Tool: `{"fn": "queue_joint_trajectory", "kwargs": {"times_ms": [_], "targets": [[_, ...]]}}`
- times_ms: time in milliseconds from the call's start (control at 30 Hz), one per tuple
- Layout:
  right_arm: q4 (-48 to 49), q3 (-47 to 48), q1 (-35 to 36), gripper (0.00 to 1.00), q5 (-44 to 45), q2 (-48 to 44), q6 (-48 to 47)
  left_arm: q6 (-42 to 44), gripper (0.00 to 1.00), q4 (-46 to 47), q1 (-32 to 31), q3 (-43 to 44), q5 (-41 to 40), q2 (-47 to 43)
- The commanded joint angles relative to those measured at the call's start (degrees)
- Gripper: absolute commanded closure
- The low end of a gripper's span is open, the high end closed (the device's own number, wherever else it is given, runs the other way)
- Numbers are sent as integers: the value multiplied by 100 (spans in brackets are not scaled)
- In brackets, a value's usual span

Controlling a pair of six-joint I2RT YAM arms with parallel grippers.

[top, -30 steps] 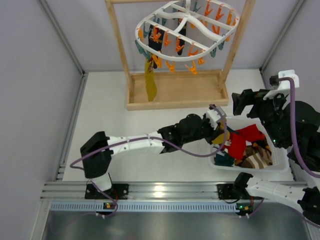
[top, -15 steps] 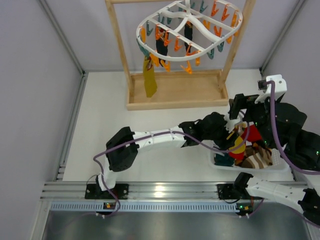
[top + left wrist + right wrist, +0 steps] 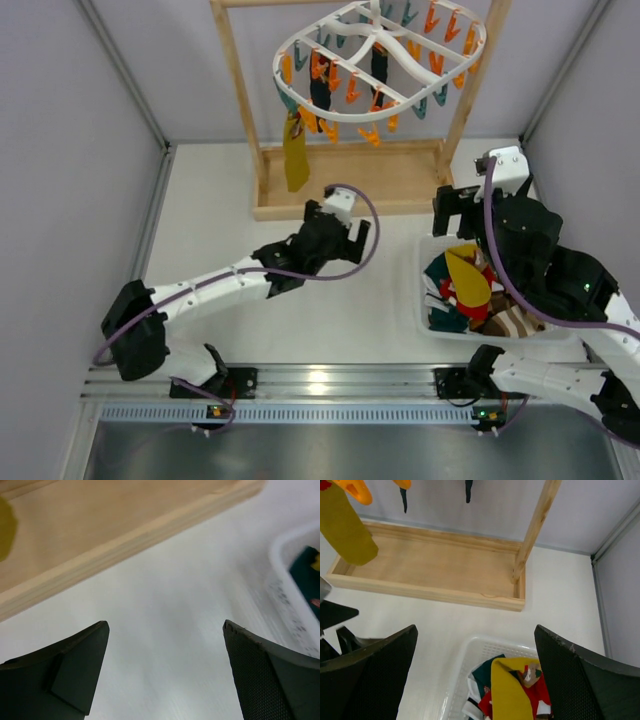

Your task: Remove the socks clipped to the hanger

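The white oval hanger [image 3: 380, 50] hangs from the wooden stand with orange and teal pegs under it. A mustard sock [image 3: 294, 160] [image 3: 345, 530] and dark socks [image 3: 322, 95] are still clipped to it. More socks lie in the white basket [image 3: 424, 300] [image 3: 485, 647], a yellow one [image 3: 468, 280] [image 3: 512, 692] on top. My left gripper [image 3: 345, 232] [image 3: 165, 625] is open and holds nothing, low over the table between the stand's base and the basket. My right gripper [image 3: 452, 215] [image 3: 475, 630] stands open over the basket's far end, also holding nothing.
The wooden stand's tray base [image 3: 350, 180] [image 3: 100, 530] [image 3: 445, 565] lies just beyond both grippers, with an upright post [image 3: 535, 530] at its right corner. The basket's corner [image 3: 295, 580] is to the right of my left gripper. Grey walls close in both sides.
My left gripper opened and let the yellow sock fall into the basket, then drew back left toward the stand's base. The right arm shifted left over the basket's far end.
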Motion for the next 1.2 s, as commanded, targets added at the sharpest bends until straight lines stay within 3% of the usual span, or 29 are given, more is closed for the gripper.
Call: {"fn": "queue_joint_trajectory", "kwargs": {"times_ms": [0, 33, 167, 333, 400, 600, 767, 800, 833, 967, 1167], "targets": [[551, -47, -7, 5, -230, -58, 94, -276, 1, 900, 709, -782, 172, -502], [569, -56, -7, 5, -309, -41, 94, -285, 1, 1058, 1172, -940, 410, -589], [596, -100, -7, 5, -547, 30, 129, 267, 1, 1990, 1984, -1582, 834, -880], [552, -117, -15, 5, -784, 83, 103, 549, 1, 3510, 3116, -1909, 2641, -714], [534, -135, -7, 5, -855, 65, 94, 576, 1, 3757, 3355, -1822, 3238, -512], [517, -143, -15, 5, -1048, 109, 32, 611, 1, 3785, 3892, -926, 3980, 446], [578, -135, -15, 5, -1189, 275, -20, 523, 24, 3785, 3901, -197, 4367, 1034], [578, -109, -15, 5, -1206, 302, -12, 454, 33, 3785, 3901, -117, 4419, 1079], [578, -100, -15, 5, -1250, 328, -12, 435, 57, 3785, 3901, -12, 4498, 1097], [648, -73, -15, 5, -1286, 364, 6, 505, 100, 3776, 3621, -150, 4114, 896], [964, 32, -15, 6, -1496, 320, 147, 514, 100, 3776, 2497, -713, 2217, 377]]}}
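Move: The yellow sock, hanging from the near left rim of the hanger, has its middle about 18 cm ahead of the open left hand, 12 cm to its left and 6 cm higher. A dark sock hangs some 12 cm beyond the yellow one and 6 cm right of it. The hanger's middle is roughly 30 cm ahead of the left hand, 4 cm right, 22 cm up. From the right hand the yellow sock lies about 23 cm ahead, 28 cm left and 14 cm lower. Pinches the yellow sock near its lower end with the left fingers, closing right down on the cloth after a sweep some 17 cm forward and 15 cm left, with a slight dip; then starts pulling back and right, the wrist rolled about 15 degrees, left side down, fingertips tipped up. The right hand, open and empty, slides about 6 cm left, turning counter-clockwise. ##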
